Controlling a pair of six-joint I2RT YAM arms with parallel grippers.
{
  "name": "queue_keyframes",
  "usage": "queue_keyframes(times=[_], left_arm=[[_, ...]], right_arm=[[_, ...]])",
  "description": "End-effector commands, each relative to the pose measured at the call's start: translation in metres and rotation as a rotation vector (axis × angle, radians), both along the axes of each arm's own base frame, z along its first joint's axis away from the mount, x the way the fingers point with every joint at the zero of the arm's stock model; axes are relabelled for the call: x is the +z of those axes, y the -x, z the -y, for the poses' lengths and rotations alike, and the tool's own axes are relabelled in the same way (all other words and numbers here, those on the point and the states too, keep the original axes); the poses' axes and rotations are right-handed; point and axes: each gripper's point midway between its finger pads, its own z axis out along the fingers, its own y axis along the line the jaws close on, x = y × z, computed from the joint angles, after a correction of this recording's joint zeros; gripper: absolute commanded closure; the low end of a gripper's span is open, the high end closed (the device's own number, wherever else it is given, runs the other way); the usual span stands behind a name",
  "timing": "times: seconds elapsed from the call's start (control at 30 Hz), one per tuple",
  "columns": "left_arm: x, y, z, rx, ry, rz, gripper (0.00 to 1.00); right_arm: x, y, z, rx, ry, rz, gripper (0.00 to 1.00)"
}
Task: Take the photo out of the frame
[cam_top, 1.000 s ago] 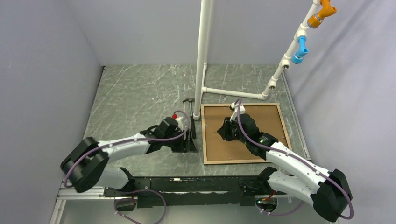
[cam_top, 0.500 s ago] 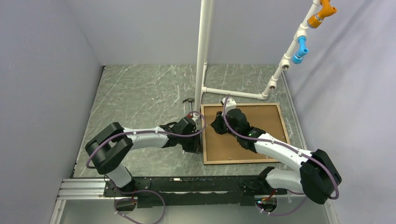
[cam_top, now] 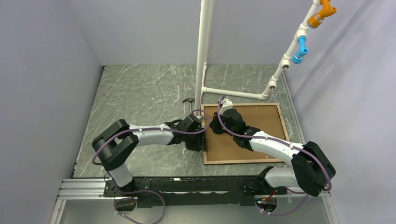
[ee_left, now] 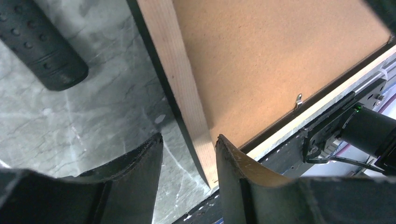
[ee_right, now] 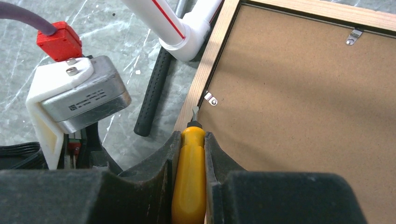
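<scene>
The frame (cam_top: pixel 243 161) lies face down on the table, its pale wooden back rail (ee_left: pixel 173 70) showing. The photo (cam_top: pixel 261 122) sits in it with only its brown board back (ee_right: pixel 303 102) visible. My right gripper (ee_right: pixel 189 135) is shut on a yellow-handled screwdriver (ee_right: pixel 189 177). The screwdriver's tip rests at the board's left edge, just below a small metal clip (ee_right: pixel 210 98). My left gripper (ee_left: pixel 189 140) is open and straddles the frame's left rail near its front corner. One finger is over the table and the other over the board.
A black-handled hammer (cam_top: pixel 189 103) lies just left of the frame, its handle (ee_right: pixel 154 93) beside the rail. A white pipe stand (cam_top: pixel 203 51) rises at the frame's far left corner, with a foot running along the far edge. Another clip (ee_left: pixel 299 99) sits on the near rail.
My left arm has swung right from the hammer to the frame's left rail. My right gripper has carried the screwdriver from mid-board toward the frame's left edge.
</scene>
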Motion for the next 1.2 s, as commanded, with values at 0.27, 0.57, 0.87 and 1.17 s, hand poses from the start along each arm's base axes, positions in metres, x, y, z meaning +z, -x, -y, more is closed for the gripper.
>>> queue_keyframes(times=[0.27,0.57,0.87,1.17], left_arm=[[-0.017,-0.001,-0.001,-0.003,-0.082,-0.012,0.63],[-0.022,0.002,-0.002,-0.006,-0.083,-0.032,0.79],[-0.024,0.003,-0.002,-0.013,-0.089,-0.037,0.81],[-0.027,0.005,-0.003,-0.016,-0.1,-0.051,0.9]], right_arm=[[0.009,-0.011,-0.013,-0.013,0.014,0.064,1.0],[0.0,-0.014,-0.013,-0.051,0.05,0.061,1.0],[0.001,-0.01,-0.01,-0.066,0.048,0.069,1.0],[-0.006,-0.006,-0.009,-0.075,0.049,0.051,1.0]])
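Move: The stretch of the frame's left rail to be gripped is about 1 cm right of and 1 cm below the left hand. The frame's near-left corner is 5 cm back and 1 cm right, and the hammer's handle end some 4 cm ahead and 4 cm left. From the right hand, which holds the screwdriver, the metal clip on that rail's inner side lies about 5 cm ahead, 3 cm left and 5 cm below. The white pipe's foot is roughly 3 cm ahead and 4 cm left of the clip. The left fingers close from half open and pinch the frame's left rail across its width near the corner, after the hand edges about 1 cm right onto it, then hold still. The right hand keeps its grip on the screwdriver and sinks a little over 1 cm, drifting slightly left and tilting about 5 degrees, bringing the blade down to the seam between rail and backing board, just short of the clip. ##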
